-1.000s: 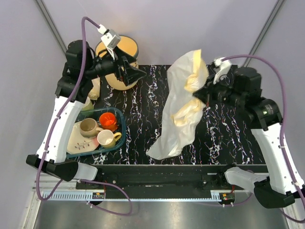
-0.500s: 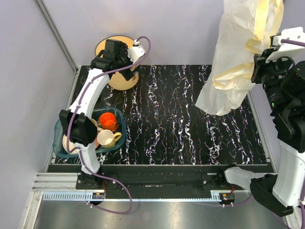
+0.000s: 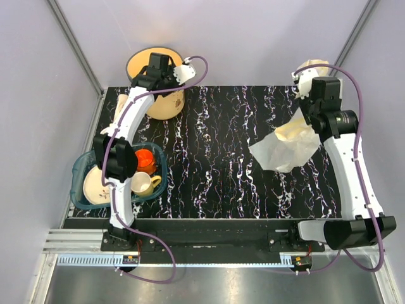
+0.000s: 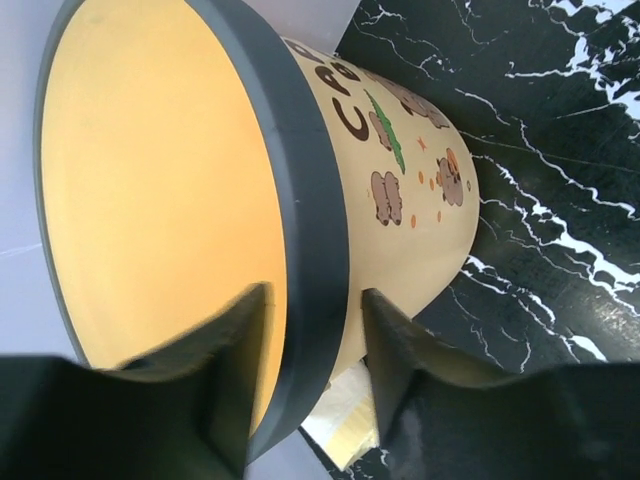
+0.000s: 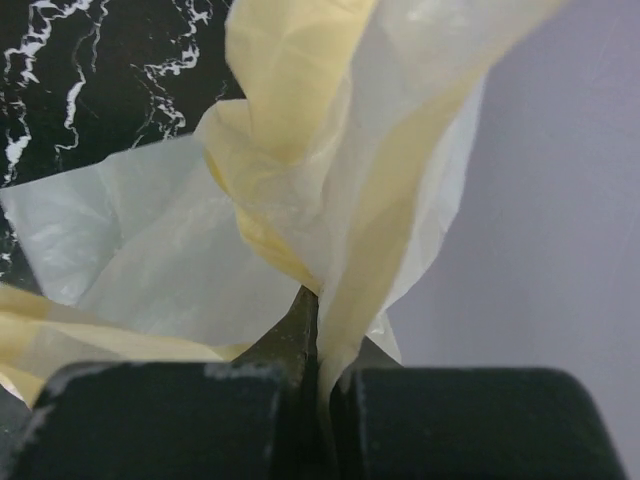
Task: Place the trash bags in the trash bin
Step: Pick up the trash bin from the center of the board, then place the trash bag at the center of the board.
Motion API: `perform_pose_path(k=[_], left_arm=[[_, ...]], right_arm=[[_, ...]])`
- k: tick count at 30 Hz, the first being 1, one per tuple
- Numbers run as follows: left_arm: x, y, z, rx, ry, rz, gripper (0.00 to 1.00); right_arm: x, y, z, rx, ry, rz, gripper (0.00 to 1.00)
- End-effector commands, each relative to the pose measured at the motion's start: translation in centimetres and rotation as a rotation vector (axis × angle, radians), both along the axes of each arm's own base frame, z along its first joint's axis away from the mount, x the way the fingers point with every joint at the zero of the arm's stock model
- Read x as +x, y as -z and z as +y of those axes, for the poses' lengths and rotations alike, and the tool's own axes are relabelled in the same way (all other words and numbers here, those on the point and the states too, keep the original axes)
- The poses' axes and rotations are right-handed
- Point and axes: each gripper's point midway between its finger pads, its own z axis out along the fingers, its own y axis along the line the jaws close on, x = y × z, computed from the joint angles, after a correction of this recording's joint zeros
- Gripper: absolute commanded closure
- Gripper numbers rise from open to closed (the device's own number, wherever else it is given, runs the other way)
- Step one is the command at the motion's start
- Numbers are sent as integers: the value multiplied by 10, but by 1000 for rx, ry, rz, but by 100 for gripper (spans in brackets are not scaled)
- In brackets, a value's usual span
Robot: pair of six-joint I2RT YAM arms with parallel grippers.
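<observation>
The trash bin (image 3: 169, 106), cream-yellow with a dark grey rim, stands at the table's back left corner. My left gripper (image 3: 157, 81) is at its near rim. In the left wrist view the trash bin (image 4: 400, 150) fills the left and middle of the frame. There the left gripper (image 4: 315, 300) straddles the rim, one finger inside and one outside, narrow gaps on both sides. My right gripper (image 3: 310, 71) is shut on the trash bags (image 3: 285, 149), a pale yellowish sheet hanging down to the table at the back right. In the right wrist view the trash bags (image 5: 330, 180) are pinched in the right gripper (image 5: 318, 300).
A teal tray (image 3: 79, 183) at the near left holds an orange cup (image 3: 144, 159), a cream cup (image 3: 140, 185) and a plate (image 3: 98, 187). A pale folded bundle (image 4: 345, 425) lies against the bin's base. Grey walls close the back and sides.
The left jaws have narrowed around the bin's rim. The right arm has come down from high up, lowering the bag onto the table's back right.
</observation>
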Motion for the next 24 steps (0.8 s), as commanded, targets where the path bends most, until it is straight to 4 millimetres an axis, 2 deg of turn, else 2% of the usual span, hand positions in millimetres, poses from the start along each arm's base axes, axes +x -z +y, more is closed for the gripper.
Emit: perform_pose_path(k=[1, 3, 5, 6, 7, 8, 9, 11, 12, 13, 14, 15, 16, 18, 19, 21, 24], left_arm=[[3, -21, 2, 1, 11, -66, 68], [-5, -28, -8, -39, 53, -62, 75], [-15, -30, -23, -71, 101, -47, 86], [-25, -43, -34, -79, 130, -65, 90], [-33, -47, -45, -87, 163, -67, 94], [-42, -45, -53, -90, 192, -51, 100], [-59, -57, -72, -105, 239, -57, 100], [-87, -64, -98, -172, 315, -22, 100], [-113, -69, -120, -195, 371, 10, 100], [-130, -70, -134, -203, 414, 31, 100], [-147, -61, -144, -196, 440, 70, 100], [-172, -60, -165, -199, 496, 96, 100], [-193, -68, -172, -231, 524, 108, 100], [-227, -65, -192, -272, 560, 173, 100], [-242, -70, -196, -297, 585, 195, 100], [-266, -68, -201, -321, 587, 274, 100], [-292, -64, -201, -345, 598, 364, 100]], right_arm=[[6, -65, -15, -11, -19, -191, 100], [-1, -68, -22, -43, -19, -171, 100], [-15, -62, -29, -70, -19, -131, 100], [-20, -58, -34, -81, -13, -116, 100], [-24, -42, -37, -93, -13, -76, 100], [-30, -40, -38, -105, -22, -73, 100], [-32, -32, -39, -110, -25, -55, 100], [-33, -9, -45, -89, -2, -3, 100], [-32, 2, -47, -77, 4, 21, 100], [-32, 18, -47, -62, 7, 60, 100], [-28, 32, -42, -26, -7, 95, 100], [-28, 42, -39, -8, -11, 120, 100], [-28, 51, -33, 42, -26, 145, 100], [-26, 62, -24, 93, -51, 193, 100], [-29, 63, -16, 132, -70, 216, 98], [-30, 71, -9, 172, -95, 262, 98], [-44, 97, 14, 259, -198, 346, 92]])
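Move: The left gripper's half-open fingers straddle the near right part of the trash bin's rim; the bin's middle is about 8 cm ahead, 4 cm left and 12 cm below. The bag roll lies some 24 cm left, 4 cm ahead and 20 cm down; the orange cup is about 11 cm left, 19 cm back and 19 cm down. From the right hand, holding the trash bag, the bin is roughly 29 cm ahead, 53 cm left and 21 cm lower. Starting in place, the left hand finishes closing on the bin's rim, pinching it between the fingers, then sweeps back about 27 cm and right about 22 cm towards the board's centre, dipping slightly before rising, while turning clockwise and tipping further down. The right hand, still gripping the bag, rises a little as it eases right and back, then lowers beside the right edge, fingers tipping down. ##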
